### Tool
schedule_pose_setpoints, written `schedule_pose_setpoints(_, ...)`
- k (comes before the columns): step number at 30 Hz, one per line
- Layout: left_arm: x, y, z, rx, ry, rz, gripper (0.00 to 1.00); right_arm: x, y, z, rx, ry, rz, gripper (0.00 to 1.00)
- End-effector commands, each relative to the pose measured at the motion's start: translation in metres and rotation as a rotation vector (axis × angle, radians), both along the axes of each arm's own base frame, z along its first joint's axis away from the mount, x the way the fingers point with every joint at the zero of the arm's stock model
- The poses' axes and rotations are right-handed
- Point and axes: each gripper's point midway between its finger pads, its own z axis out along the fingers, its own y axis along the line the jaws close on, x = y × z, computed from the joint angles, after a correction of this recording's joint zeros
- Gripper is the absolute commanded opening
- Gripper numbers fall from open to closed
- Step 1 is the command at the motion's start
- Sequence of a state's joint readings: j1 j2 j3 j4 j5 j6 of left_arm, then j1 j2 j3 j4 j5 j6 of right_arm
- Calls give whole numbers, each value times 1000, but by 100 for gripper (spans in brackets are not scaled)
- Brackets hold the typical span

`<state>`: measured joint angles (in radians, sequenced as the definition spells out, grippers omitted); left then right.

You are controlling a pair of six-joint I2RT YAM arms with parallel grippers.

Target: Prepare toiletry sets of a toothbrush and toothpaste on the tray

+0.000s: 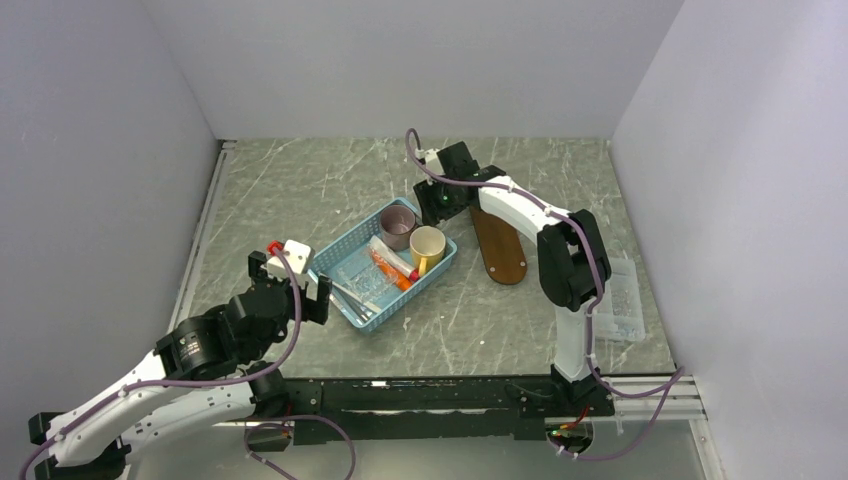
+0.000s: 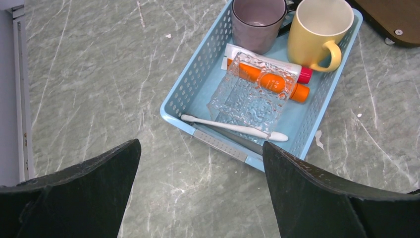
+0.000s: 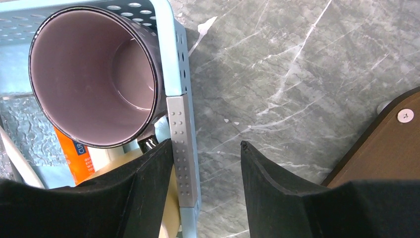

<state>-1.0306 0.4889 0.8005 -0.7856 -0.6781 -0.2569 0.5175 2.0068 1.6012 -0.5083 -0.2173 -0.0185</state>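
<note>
The dark-brown tray (image 1: pixel 500 250) lies bare on the table, right of the light-blue basket (image 1: pixel 345 245). In the basket, a thin white toothbrush (image 2: pixel 233 128) lies across the near end, and an orange toothpaste (image 2: pixel 277 84) shows partly through a clear glass dish (image 2: pixel 247 96). My left gripper (image 2: pixel 200 144) hovers wide open over the table just short of the basket's near rim, holding nothing. My right gripper (image 3: pixel 207 144) straddles the basket's far rim (image 3: pixel 181 129). One finger is inside against the rim and the other outside with a gap. A tray corner (image 3: pixel 386 148) shows beside it.
A mauve mug (image 1: pixel 398 225) and a yellow mug (image 1: pixel 427 245) stand in the basket's far end, close to my right gripper (image 1: pixel 435 205). A white tube with a pink cap (image 2: pixel 304 74) lies beside the toothpaste. A clear plastic box (image 1: pixel 620 300) sits at the table's right edge.
</note>
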Motion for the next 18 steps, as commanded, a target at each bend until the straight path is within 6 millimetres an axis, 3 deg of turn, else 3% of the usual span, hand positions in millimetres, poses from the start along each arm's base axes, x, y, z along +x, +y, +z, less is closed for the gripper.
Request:
schedule_pose_setpoints(1,3,-3,4,-18,-11,6,99,-4,3,-7,-30,15,15,55)
schedule_pose_setpoints(6,3,-4,3,-12,-7,5,99,-6,3,-15,-59,29,15,51)
schedule_pose_setpoints(18,3,-3,2,-7,-3,8,99,-7,4,-14,-52,27,-13,20)
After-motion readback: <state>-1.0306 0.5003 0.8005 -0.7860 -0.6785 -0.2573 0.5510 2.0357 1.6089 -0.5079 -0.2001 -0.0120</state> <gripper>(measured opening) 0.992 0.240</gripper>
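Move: My right hand stands right over the blue basket's far-right rim, its grey grip strip only about 1 cm left, 1 cm back and 1 cm below, between the open fingers. The purple mug sits some 7 cm to my hand's left and 3 cm back; the yellow mug is about 6 cm back and 1 cm left. The brown board's middle lies 14 cm right and 3 cm back. From my idle left hand the strip is roughly 22 cm ahead, 24 cm right and 15 cm lower. I ease my right hand left about 1 cm and down about 1 cm, with a slight draw back, to bring the rim's grey strip to the middle of the gap. On the way I close the fingers from roughly half open to about a quarter, one inside the basket beside the mugs and one outside, until they pinch the strip; the wrist hardly turns. ##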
